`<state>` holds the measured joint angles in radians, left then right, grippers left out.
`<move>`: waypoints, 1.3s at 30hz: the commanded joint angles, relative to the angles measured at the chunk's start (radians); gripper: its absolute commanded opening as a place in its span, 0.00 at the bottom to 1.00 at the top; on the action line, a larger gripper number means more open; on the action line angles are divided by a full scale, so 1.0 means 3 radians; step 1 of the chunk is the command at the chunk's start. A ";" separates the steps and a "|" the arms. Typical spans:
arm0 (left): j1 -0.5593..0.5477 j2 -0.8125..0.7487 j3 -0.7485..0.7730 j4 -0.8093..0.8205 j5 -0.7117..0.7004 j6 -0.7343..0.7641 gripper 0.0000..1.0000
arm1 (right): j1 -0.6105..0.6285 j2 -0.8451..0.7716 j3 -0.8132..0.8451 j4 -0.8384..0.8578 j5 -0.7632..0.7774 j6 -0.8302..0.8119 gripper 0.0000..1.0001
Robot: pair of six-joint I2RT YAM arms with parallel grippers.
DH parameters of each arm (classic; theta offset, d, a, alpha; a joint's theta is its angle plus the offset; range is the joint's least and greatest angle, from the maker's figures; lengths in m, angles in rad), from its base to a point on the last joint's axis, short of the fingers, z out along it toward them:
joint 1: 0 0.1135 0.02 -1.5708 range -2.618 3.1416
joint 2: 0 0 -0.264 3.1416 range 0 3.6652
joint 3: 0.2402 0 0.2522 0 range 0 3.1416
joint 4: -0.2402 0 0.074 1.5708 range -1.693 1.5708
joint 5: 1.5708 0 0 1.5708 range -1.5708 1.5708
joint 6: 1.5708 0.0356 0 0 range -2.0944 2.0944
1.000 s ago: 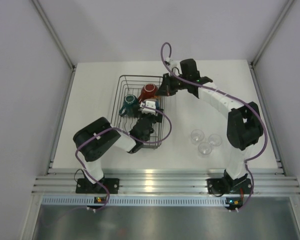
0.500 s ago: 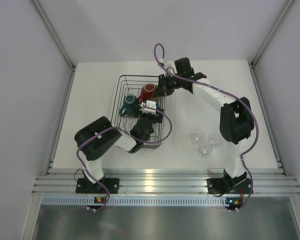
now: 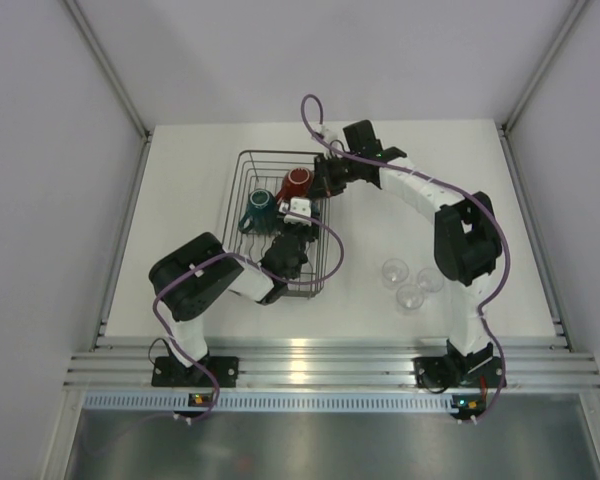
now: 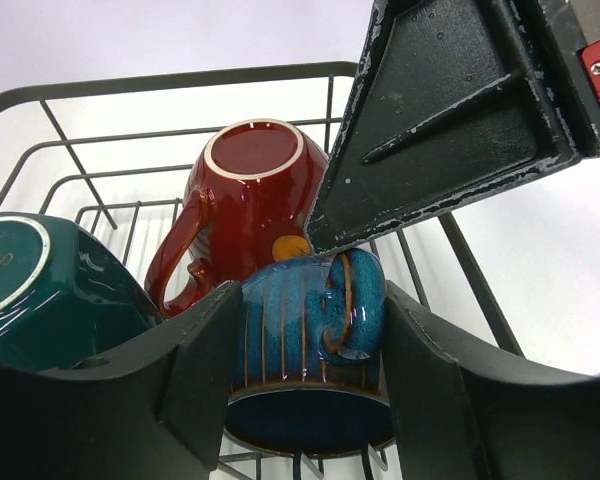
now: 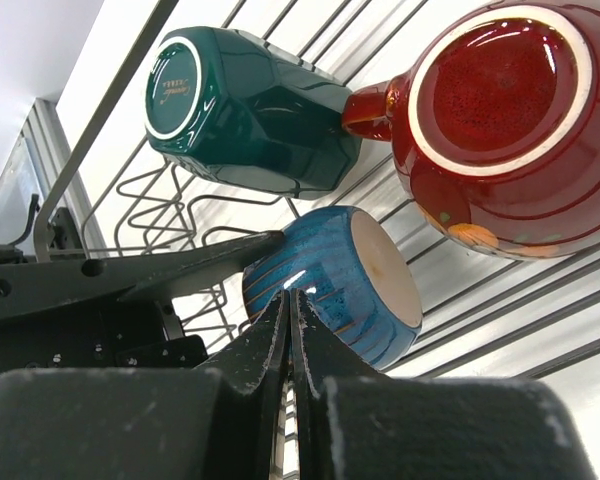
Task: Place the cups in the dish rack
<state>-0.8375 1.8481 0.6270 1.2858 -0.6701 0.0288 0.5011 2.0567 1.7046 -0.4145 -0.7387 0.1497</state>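
Note:
The dish rack (image 3: 237, 200) holds three cups. The teal mug (image 4: 40, 290) lies at its left, and the big red cup (image 4: 255, 190) rests bottom-up behind. The small dark-blue cup (image 4: 290, 330) sits mouth toward the left wrist camera on the wires, handle to the right. My left gripper (image 4: 312, 305) has one finger against each side of it. My right gripper (image 5: 287, 297) is shut, and its tips touch the blue cup's (image 5: 340, 280) side from above. In the left wrist view it (image 4: 450, 110) looms over the cup. Three clear glasses (image 3: 410, 285) stand on the table to the right.
The rack's upright prongs (image 5: 170, 200) stand near the left gripper's finger (image 5: 200, 265). The rack's rim (image 4: 180, 80) runs behind the cups. White table (image 3: 190, 180) surrounds the rack, with enclosure walls on three sides.
The left gripper's jaws have come in onto the dark-blue cup. The right arm has swung left and lowered its shut gripper over the rack, onto the blue cup.

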 commanded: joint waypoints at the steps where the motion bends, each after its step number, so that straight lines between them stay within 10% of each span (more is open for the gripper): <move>1: 0.0010 -0.0024 0.0058 0.0265 0.0004 -0.0014 0.61 | 0.0043 -0.0070 0.0132 0.0006 0.0023 -0.0070 0.00; 15: 0.0010 -0.0121 0.0048 0.0127 -0.0160 -0.0004 0.00 | 0.0043 -0.0321 -0.0241 0.0256 0.0176 -0.0008 0.00; 39: 0.0031 -0.1199 -0.0443 0.0275 0.0398 -0.0306 0.00 | -0.0244 -0.1230 -0.1074 0.1299 0.0453 0.0467 0.01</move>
<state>-0.8299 1.5826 0.5068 1.2549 -0.5922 -0.0387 0.4435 1.7500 1.4254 -0.1223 -0.5941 0.2665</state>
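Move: The left hand's half-open fingers already straddle the blue cup lying in the rack, its middle about 3 cm ahead and 2 cm below. The red cup is some 9 cm ahead, 3 cm left and 2 cm lower; the green cup is 3 cm ahead, 10 cm left and 3 cm lower. From the right hand's shut fingers, the blue cup's middle lies roughly 2 cm ahead, 2 cm left and 3 cm below. Closing first, almost in place, the left fingers pinch the blue cup's handle, then draw it back about 3 cm and rise, picking up speed, some 6 cm in all. The right hand keeps its fingers shut; from against the cup it first slips about 2 cm down, rightward and back, then climbs some 9 cm and pulls away to the right, tilting about 20 degrees. ##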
